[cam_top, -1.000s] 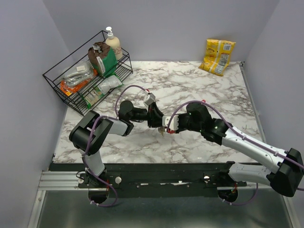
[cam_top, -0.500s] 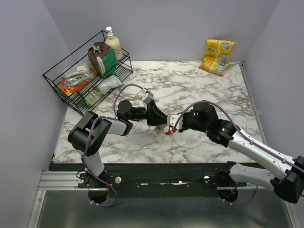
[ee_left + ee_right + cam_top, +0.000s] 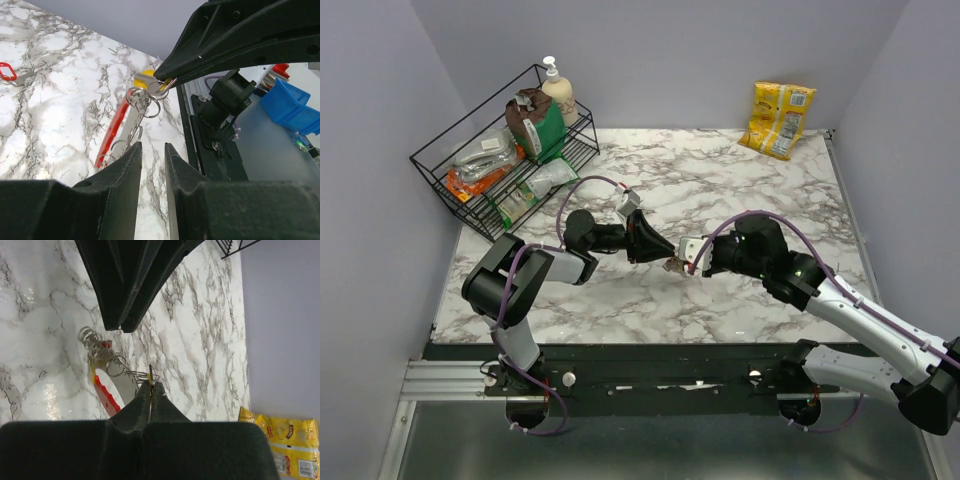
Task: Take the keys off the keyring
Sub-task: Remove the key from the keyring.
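Note:
My right gripper (image 3: pixel 151 384) is shut on the yellow-headed key (image 3: pixel 148 80), held edge-on between its fingertips. From that key the keyring (image 3: pixel 145 98) hangs as a cluster of thin metal rings, with a red strap (image 3: pixel 111 134) and a flat silvery key (image 3: pixel 125 388) dangling over the marble. My left gripper (image 3: pixel 153 145) sits just below and beside the bunch, jaws a little apart with only marble showing between them. From above, both grippers meet at the bunch (image 3: pixel 673 264) in mid-table.
A small red-headed key (image 3: pixel 6 71) lies alone on the marble tabletop (image 3: pixel 760 190). A black wire basket (image 3: pixel 500 170) with packets and a soap bottle (image 3: pixel 558 88) stands at the back left. A yellow bag (image 3: pixel 778 118) lies at the back right.
My right gripper has moved slightly up and to the right with the key bunch. The left gripper has stayed nearly in place. Neither gripper's jaw gap has visibly changed.

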Controlling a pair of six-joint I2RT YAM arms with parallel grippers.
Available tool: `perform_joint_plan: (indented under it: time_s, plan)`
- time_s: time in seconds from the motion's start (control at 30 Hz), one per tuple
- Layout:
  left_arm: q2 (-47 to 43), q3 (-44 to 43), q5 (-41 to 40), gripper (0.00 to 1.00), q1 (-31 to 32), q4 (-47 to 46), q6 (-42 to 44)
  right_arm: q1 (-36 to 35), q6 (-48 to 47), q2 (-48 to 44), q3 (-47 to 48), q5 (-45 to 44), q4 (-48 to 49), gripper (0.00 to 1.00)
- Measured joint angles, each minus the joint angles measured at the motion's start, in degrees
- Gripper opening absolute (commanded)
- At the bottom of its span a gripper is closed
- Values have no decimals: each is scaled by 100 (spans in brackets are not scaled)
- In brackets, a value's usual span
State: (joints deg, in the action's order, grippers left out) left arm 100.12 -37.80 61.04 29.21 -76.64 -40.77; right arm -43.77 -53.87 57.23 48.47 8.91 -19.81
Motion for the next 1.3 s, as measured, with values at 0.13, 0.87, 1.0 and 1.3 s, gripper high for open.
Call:
perform_joint_plan:
  time_s: [0.13, 0.87, 1.0, 1.3]
  plan:
    - [0, -2, 0, 35, 0, 0, -4, 0, 7, 17, 2, 118, -46, 1]
    - [225, -13, 127, 36, 79, 0, -330, 2, 66, 28, 529, 1537, -1115, 1]
    - [282, -13, 166, 36, 125, 0, -404, 2, -96, 52, 761, 1735, -1478, 1]
    - [275, -13, 164, 36, 129, 0, -275, 2, -730, 155, 1464, 1928, -2520, 3]
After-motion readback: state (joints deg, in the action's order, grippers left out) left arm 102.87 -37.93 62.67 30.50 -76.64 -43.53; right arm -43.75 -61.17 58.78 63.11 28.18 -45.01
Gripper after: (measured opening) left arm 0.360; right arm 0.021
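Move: The keyring hangs under the right hand, roughly 5 cm below its fingertips, 3 cm to the left and 1 cm back; the yellow key is already pinched right at those tips. The left gripper's tips are about 3 cm ahead of the right hand, 4 cm to its left and 2 cm lower. From the left hand, the keyring lies some 3 cm back, 2 cm to the right and 3 cm below. Back towards the robot by about 7 cm, away from the left gripper's tips, the right hand draws the hanging keyring, rising nearly 3 cm late on. It swings some 20 degrees counter-clockwise and points more steeply down, fingers still shut on the yellow key. The slightly open, empty left hand waits, then sinks about 1.5 cm and eases back 1 cm. ##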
